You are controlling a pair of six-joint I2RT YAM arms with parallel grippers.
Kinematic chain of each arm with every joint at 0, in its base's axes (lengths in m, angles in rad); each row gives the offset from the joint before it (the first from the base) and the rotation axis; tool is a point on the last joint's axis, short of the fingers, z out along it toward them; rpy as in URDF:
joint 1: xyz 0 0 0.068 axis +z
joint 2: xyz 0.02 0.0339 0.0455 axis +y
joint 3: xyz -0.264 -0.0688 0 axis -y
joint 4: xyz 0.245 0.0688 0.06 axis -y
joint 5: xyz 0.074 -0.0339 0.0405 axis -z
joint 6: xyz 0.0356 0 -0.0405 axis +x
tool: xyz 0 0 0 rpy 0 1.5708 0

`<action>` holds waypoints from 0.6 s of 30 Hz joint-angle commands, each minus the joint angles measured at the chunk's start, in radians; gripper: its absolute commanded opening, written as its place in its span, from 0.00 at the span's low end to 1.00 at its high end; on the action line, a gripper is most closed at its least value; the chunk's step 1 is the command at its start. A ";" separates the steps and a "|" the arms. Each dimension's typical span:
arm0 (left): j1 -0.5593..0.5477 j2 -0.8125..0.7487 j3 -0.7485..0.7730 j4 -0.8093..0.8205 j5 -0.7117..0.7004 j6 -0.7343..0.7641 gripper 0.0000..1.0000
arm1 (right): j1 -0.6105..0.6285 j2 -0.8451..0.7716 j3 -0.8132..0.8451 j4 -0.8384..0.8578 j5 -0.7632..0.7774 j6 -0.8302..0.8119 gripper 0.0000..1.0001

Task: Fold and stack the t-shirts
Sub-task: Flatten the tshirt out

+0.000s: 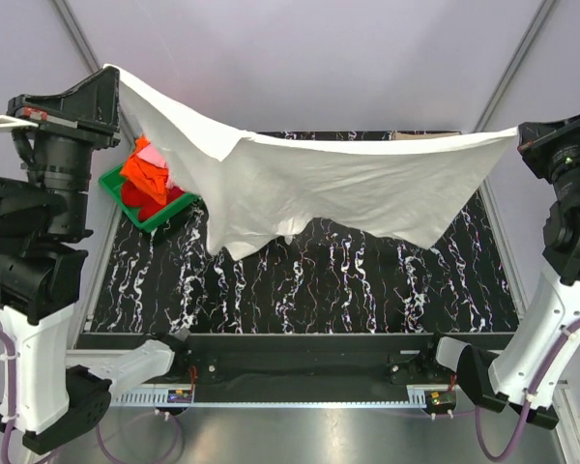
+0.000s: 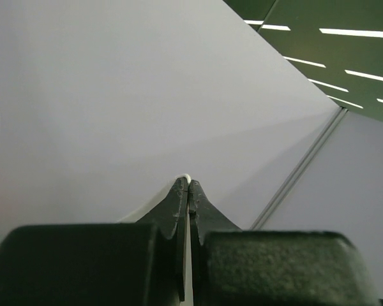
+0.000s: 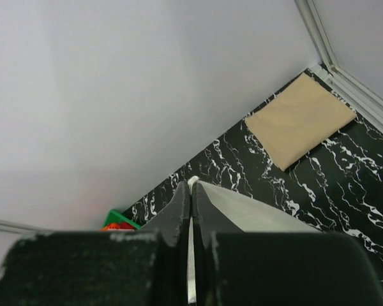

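A white t-shirt [image 1: 348, 188] hangs stretched in the air between both arms, high above the black marbled table [image 1: 367, 290]. My left gripper [image 1: 111, 72] is shut on its upper left corner, and a sliver of white cloth [image 2: 186, 177] shows at the fingertips. My right gripper [image 1: 518, 133] is shut on the right corner, with the white t-shirt [image 3: 255, 210] running away from its tips. A folded tan t-shirt [image 3: 300, 124] lies flat at the table's far side. Orange, pink and red t-shirts [image 1: 147, 174] are piled in the green crate [image 1: 155, 220].
The green crate stands at the table's back left, partly behind the hanging cloth. Grey walls close in the back and sides. The arm bases [image 1: 300, 372] sit along the near edge.
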 commanded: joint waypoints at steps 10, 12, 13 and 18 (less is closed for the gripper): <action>0.001 0.213 0.131 0.095 -0.098 0.074 0.00 | -0.005 0.082 -0.075 0.240 -0.034 0.039 0.00; 0.006 0.254 0.143 0.124 -0.115 0.077 0.00 | -0.005 0.140 -0.067 0.272 -0.034 0.046 0.00; 0.020 0.294 0.158 0.130 -0.113 0.062 0.00 | -0.005 0.164 -0.055 0.281 -0.031 0.044 0.00; 0.109 0.457 0.275 0.132 -0.081 -0.015 0.00 | -0.005 0.359 0.124 0.295 -0.024 0.036 0.00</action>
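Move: Both hands already pinch a corner of the t-shirt, which hangs between them. The middle of the tabletop is about 14 cm ahead of the left hand, 23 cm right and 65 cm below; from the right hand it is some 11 cm ahead, 35 cm left and 52 cm down. The green bin is about 29 cm ahead and 13 cm left of the left hand; the tan square lies roughly 32 cm ahead and 5 cm right of the right hand, both down at table level. Keeping the t-shirt's corners pinched in shut fingers, both hands ease back and up a touch, then sweep forward over the table with gathering speed, sinking as they go. The left ends about 16 cm ahead, its fingers tipping down some 10 degrees; the right ends about 12 cm ahead. ##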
